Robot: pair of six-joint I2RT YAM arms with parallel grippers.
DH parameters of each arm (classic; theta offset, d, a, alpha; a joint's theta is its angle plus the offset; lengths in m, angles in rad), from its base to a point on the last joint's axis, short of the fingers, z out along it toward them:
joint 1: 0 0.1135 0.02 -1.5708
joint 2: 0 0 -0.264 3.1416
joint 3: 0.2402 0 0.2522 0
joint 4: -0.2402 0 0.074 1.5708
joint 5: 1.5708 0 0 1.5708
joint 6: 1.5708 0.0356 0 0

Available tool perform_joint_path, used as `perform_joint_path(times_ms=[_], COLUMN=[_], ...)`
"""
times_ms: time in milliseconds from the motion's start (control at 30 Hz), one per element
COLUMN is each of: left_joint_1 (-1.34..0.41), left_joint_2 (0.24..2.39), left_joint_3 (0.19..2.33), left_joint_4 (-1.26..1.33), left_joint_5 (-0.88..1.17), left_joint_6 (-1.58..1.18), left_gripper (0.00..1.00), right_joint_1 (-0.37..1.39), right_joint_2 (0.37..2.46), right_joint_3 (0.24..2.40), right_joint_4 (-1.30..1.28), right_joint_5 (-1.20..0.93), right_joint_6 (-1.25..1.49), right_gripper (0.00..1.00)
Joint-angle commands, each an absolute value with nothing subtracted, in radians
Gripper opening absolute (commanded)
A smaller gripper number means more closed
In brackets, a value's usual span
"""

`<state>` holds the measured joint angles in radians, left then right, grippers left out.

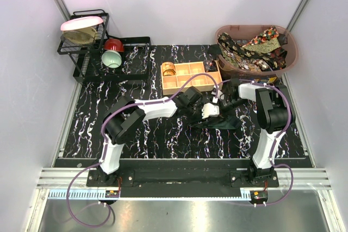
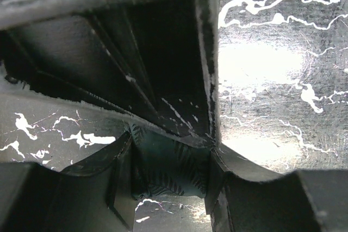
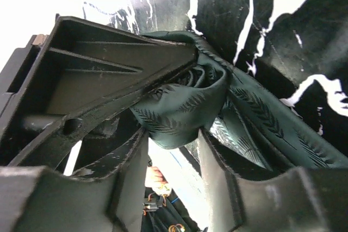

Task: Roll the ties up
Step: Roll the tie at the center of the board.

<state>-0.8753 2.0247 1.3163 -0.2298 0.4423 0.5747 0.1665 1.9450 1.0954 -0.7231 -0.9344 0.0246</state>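
The dark green tie [image 1: 220, 122] with a faint leaf weave lies on the black marbled mat, partly rolled. Both grippers meet over its rolled end. My left gripper [image 2: 171, 150] is shut on the roll [image 2: 168, 172], which fills the gap between its fingers. My right gripper [image 3: 173, 134] holds the same roll [image 3: 179, 107] at its fingertips, and the tie's loose tail [image 3: 272, 129] trails off to the right. From above, the left gripper [image 1: 213, 110] and right gripper [image 1: 222, 105] face each other. Patterned ties [image 1: 255, 47] lie heaped in the basket.
A tan wooden box [image 1: 190, 83] with square compartments stands just behind the grippers, a gold-patterned roll [image 1: 168, 69] in its left cell. The pink basket [image 1: 291, 52] sits at the back right. A black dish rack [image 1: 87, 42] with bowls stands at the back left.
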Motion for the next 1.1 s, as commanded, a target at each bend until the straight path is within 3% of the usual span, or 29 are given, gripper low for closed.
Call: perform_joint_path(times_ms=[0,33,100,267,333,800,933,967,1067], left_joint_1=[-0.877,-0.879,-0.877,-0.877,-0.877,-0.877,-0.877,-0.877,-0.867], left_joint_2=[2.079,2.079,2.075,2.071,2.072,2.074,2.079,2.079,2.069], left_joint_3=[1.312,1.310,1.308,1.305,1.308,1.313,1.316,1.316,1.302], left_joint_4=[-0.318,-0.316,-0.311,-0.319,-0.324,-0.319,-0.319,-0.316,-0.301], left_joint_5=[0.391,0.393,0.393,0.400,0.403,0.403,0.407,0.400,0.408], left_joint_6=[0.571,0.569,0.575,0.584,0.583,0.575,0.571,0.566,0.543], left_gripper=[0.41,0.42,0.42,0.42,0.42,0.42,0.43,0.43,0.52], right_joint_1=[0.176,0.176,0.178,0.175,0.173,0.164,0.166,0.166,0.166], right_joint_2=[1.922,1.940,1.956,1.971,1.971,1.979,1.977,1.979,1.982], right_joint_3=[1.106,1.114,1.130,1.164,1.175,1.192,1.178,1.174,1.158], right_joint_4=[-0.683,-0.681,-0.681,-0.689,-0.696,-0.709,-0.706,-0.704,-0.709], right_joint_5=[-0.925,-0.922,-0.919,-0.888,-0.891,-0.890,-0.894,-0.890,-0.833], right_joint_6=[0.043,0.048,0.058,0.069,0.061,0.032,0.041,0.043,0.046], right_gripper=[0.39,0.31,0.29,0.45,0.46,0.41,0.27,0.00,0.00])
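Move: The rolled tie is already between my left fingers, right at that hand's point. From my right hand, which is half open beside it, the roll lies about 3 cm left, 1 cm ahead and 1 cm lower. The unrolled tail lies flat, its middle some 3 cm right of, 3 cm back from and 3 cm below my right hand. The wooden tray stands about 14 cm ahead of that hand and 10 cm left. My left hand stays put and keeps its hold on the rolled tie. At the near side of the roll, I briefly draw my right fingers a little together and let them spread again, slide that hand about 1.5 cm forward across the roll, then shut the fingers almost fully at the roll's edge, fingertips pointing left and down. ##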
